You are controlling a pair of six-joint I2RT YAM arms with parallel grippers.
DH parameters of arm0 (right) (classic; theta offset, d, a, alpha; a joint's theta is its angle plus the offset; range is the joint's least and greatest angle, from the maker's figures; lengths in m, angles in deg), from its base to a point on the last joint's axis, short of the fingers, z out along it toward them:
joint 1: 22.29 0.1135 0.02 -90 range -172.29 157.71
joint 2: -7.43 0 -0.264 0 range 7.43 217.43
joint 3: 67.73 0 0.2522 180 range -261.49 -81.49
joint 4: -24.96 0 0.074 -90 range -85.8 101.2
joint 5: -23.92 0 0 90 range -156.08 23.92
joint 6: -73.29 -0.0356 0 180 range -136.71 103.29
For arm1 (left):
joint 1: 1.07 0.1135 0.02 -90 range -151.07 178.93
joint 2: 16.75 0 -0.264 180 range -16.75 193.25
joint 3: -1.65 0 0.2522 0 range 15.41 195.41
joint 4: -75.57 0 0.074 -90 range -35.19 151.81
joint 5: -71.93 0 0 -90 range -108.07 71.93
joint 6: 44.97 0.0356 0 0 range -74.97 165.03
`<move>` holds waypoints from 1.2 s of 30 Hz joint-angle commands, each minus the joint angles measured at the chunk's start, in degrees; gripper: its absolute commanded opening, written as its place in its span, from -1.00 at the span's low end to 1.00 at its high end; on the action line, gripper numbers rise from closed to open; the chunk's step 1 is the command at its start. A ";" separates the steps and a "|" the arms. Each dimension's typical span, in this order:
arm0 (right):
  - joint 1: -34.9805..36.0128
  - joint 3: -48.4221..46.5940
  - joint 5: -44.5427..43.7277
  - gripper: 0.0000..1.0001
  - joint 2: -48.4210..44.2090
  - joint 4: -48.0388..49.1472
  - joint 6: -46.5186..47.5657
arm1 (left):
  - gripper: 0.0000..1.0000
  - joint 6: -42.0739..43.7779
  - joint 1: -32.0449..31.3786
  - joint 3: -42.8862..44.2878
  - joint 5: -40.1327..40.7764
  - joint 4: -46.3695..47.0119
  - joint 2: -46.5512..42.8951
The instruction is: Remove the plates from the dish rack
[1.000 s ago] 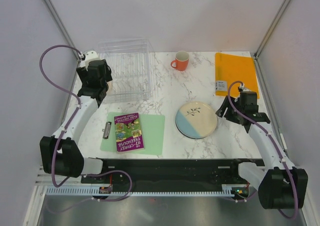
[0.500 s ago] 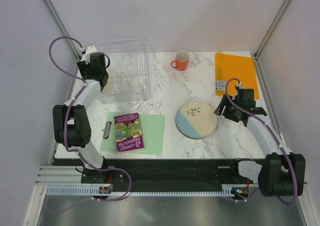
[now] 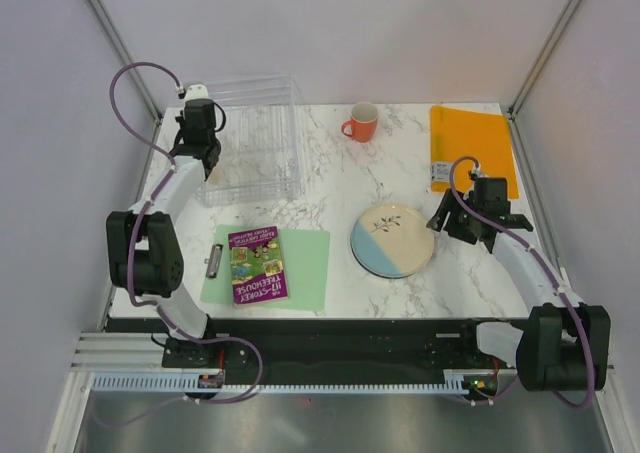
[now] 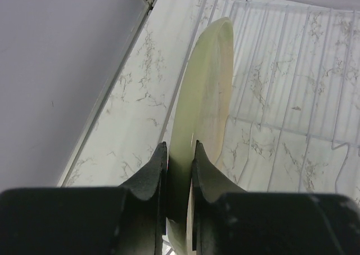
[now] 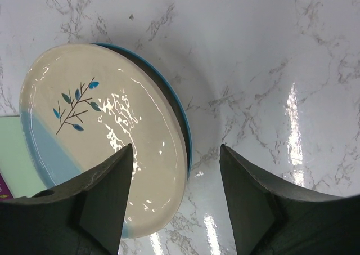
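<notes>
My left gripper is shut on the rim of the pale yellow-green plate, which stands on edge at the left side of the clear dish rack. In the top view the gripper is at the rack's left side and the arm hides the plate. The blue-and-cream plate with a sprig lies flat on the table. My right gripper is open, its jaws straddling that plate's right rim from above; in the top view it is just right of the plate. The other two plates are out of view.
An orange mug stands behind the plate near the rack's right side. An orange sheet lies at the back right. A purple book lies on a light green mat, with a small dark clip to its left.
My left arm has swung toward the back along the rack's left side. My right gripper has shifted slightly left toward the blue-and-cream plate.
</notes>
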 commanded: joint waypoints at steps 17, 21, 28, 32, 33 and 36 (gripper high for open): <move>0.14 1.04 1.21 0.40 -4.18 1.28 0.33 | -0.95 5.16 0.39 5.71 7.32 3.13 -14.82; 0.23 0.25 1.21 0.40 -4.80 0.58 0.59 | -0.95 1.92 0.30 6.68 0.50 -0.73 -19.20; 0.14 -3.43 1.21 0.42 -10.50 -3.37 2.09 | -0.96 -12.22 0.12 5.29 -28.51 -11.72 -27.38; 0.14 -5.98 4.36 0.44 -16.57 -4.17 1.92 | -0.96 -23.02 0.04 -0.95 -46.96 -9.89 -31.08; 0.14 -6.08 7.85 0.47 -17.18 -4.08 1.57 | -0.95 -24.88 0.03 -2.27 -54.48 -7.27 -31.44; 0.14 -5.38 13.49 0.47 -18.50 -1.89 -0.72 | -0.96 -32.96 -0.67 -8.51 -66.63 -1.12 -32.32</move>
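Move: The last plate is already pinched in the left hand at the rack's left side. The stack of plates lies about 52 cm to that hand's right, 22 cm back and 15 cm below. The rack's middle is some 15 cm right and 3 ahead, the mug 46 right and 8 ahead, the book 15 right and 28 back. From the open right hand, the stack's middle is about 11 cm left, 2 back and 6 below. The plate, still pinched by its rim, is drawn back a little, then lifted about 14 cm out of the rack; late on, the left hand swings right towards the stack, still backing, rolling left side down and turning clockwise some 30 degrees. The open right hand, touching nothing, rises about 10 cm from beside the stack, mostly at the end, fingers tipping up. ##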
